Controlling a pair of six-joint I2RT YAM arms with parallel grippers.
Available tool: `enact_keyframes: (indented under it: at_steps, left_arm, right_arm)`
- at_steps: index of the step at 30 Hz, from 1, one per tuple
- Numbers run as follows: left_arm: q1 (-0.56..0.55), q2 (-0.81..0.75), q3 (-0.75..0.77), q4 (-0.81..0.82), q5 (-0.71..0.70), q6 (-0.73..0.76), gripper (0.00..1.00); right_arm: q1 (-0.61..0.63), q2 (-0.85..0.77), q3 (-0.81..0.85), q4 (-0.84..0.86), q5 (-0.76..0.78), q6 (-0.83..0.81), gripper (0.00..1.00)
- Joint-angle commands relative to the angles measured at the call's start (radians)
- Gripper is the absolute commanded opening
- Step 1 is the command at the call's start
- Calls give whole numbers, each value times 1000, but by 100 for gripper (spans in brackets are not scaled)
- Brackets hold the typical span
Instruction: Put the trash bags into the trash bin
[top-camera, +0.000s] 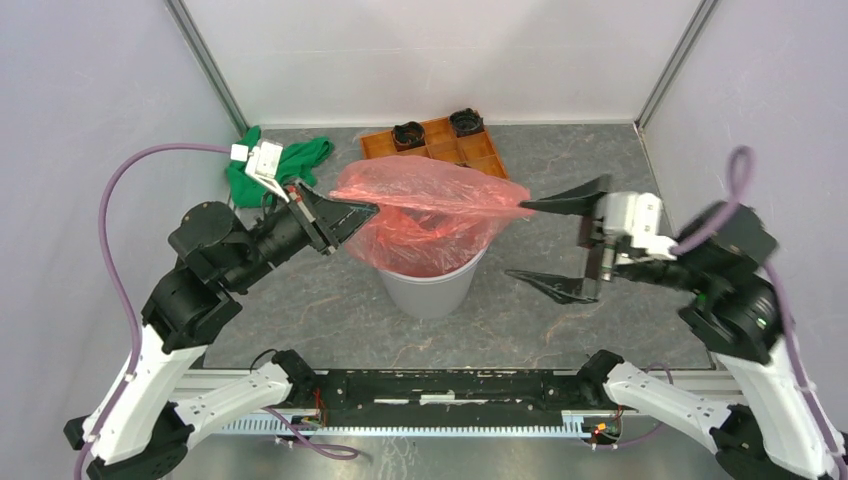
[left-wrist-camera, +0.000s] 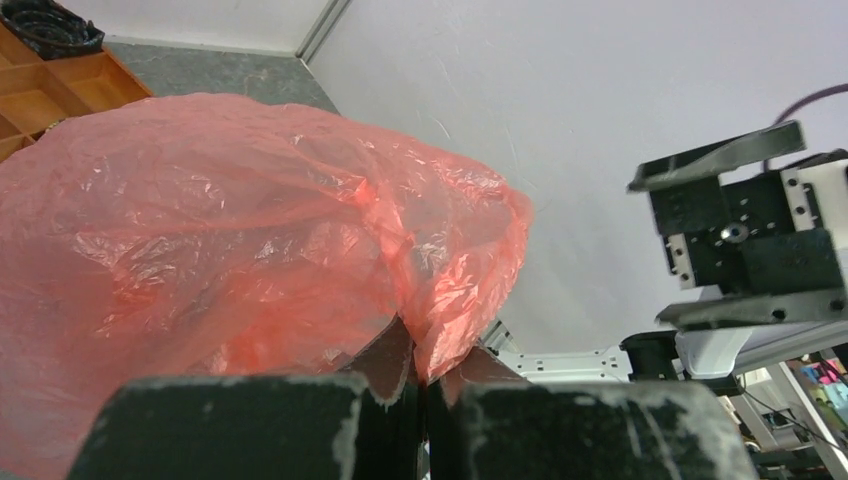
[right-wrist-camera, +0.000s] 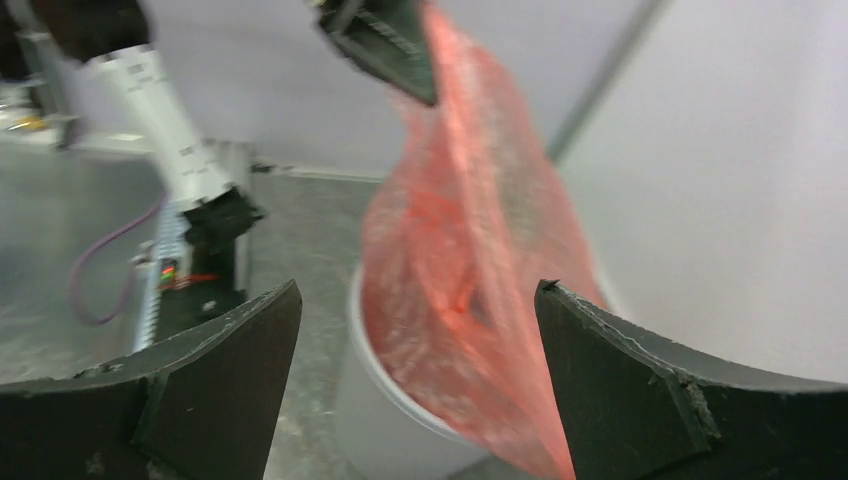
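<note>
The red-orange trash bag (top-camera: 430, 205) is spread over the mouth of the grey trash bin (top-camera: 430, 292), and its lower part hangs inside. My left gripper (top-camera: 352, 215) is shut on the bag's left edge and holds it up above the rim. The left wrist view shows the pinch (left-wrist-camera: 428, 365) and the billowing bag (left-wrist-camera: 220, 230). My right gripper (top-camera: 515, 240) is open wide at the bag's right corner, its upper finger not yet touching the film. In the right wrist view the bag (right-wrist-camera: 470, 250) hangs between the open jaws (right-wrist-camera: 418, 290) into the bin (right-wrist-camera: 370, 400).
An orange compartment tray (top-camera: 478, 152) with two black cups (top-camera: 407, 133) stands behind the bin. A green cloth (top-camera: 295, 158) lies at the back left, behind the left arm. Enclosure walls stand close on both sides and at the back.
</note>
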Motion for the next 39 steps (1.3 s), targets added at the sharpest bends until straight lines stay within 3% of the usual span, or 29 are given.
enact_keyframes:
  at_steps: [1,3,5,7,11,14,19,22,28,33,35,39]
  left_arm:
    - [2,19,36,38,18,-58,2]
    - [2,20,41,39,14,-62,2]
    - [2,21,48,38,12,-63,2]
    - [2,24,52,33,11,-61,2]
    - [3,33,58,27,20,-50,2]
    - [2,28,48,24,21,-50,2]
    - [2,10,30,40,38,-64,2]
    - [2,9,34,39,43,-60,2]
    - [2,13,46,30,61,-54,2]
    - [2,4,41,29,60,-51,2]
    - [2,4,42,28,62,-52,2]
    - [2,8,39,21,43,-45,2]
  right_arm:
    - [3,66,-141,223,-412,84,95]
    - [18,71,-233,397,-495,194,96]
    - [73,106,-267,437,-476,202,95]
    - [156,164,-243,347,-344,86,93]
    - [268,259,-183,244,176,-77,78]
    - [279,291,-183,233,362,-150,66]
    - [321,308,-262,287,396,-311,63]
    - [321,314,-327,376,398,-351,63]
    - [320,388,-320,394,414,-376,61]
    - [321,390,-372,492,472,-376,44]
    - [320,395,-349,462,467,-363,27]
    - [321,346,-334,422,451,-262,5]
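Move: The loose near edge of the trash bag, slack over the bin, lies about 14 cm left, 10 cm ahead and 19 cm below my open right hand. The trash bin's middle is some 14 cm left, 12 cm ahead and 35 cm down; the wooden tray stands roughly 22 cm farther out than the bin. My left hand already pinches the bag; that loose edge is around 6 cm to its right, 5 cm ahead and 16 cm lower. I sweep my open right hand down and left to the bag over the bin, then push forward while still sinking: about 19 cm down, 14 cm left and 10 cm forward in all. My fingers tip some 25 degrees downward, narrow on the way in and pinch the film. My left hand stays put and keeps its hold. ##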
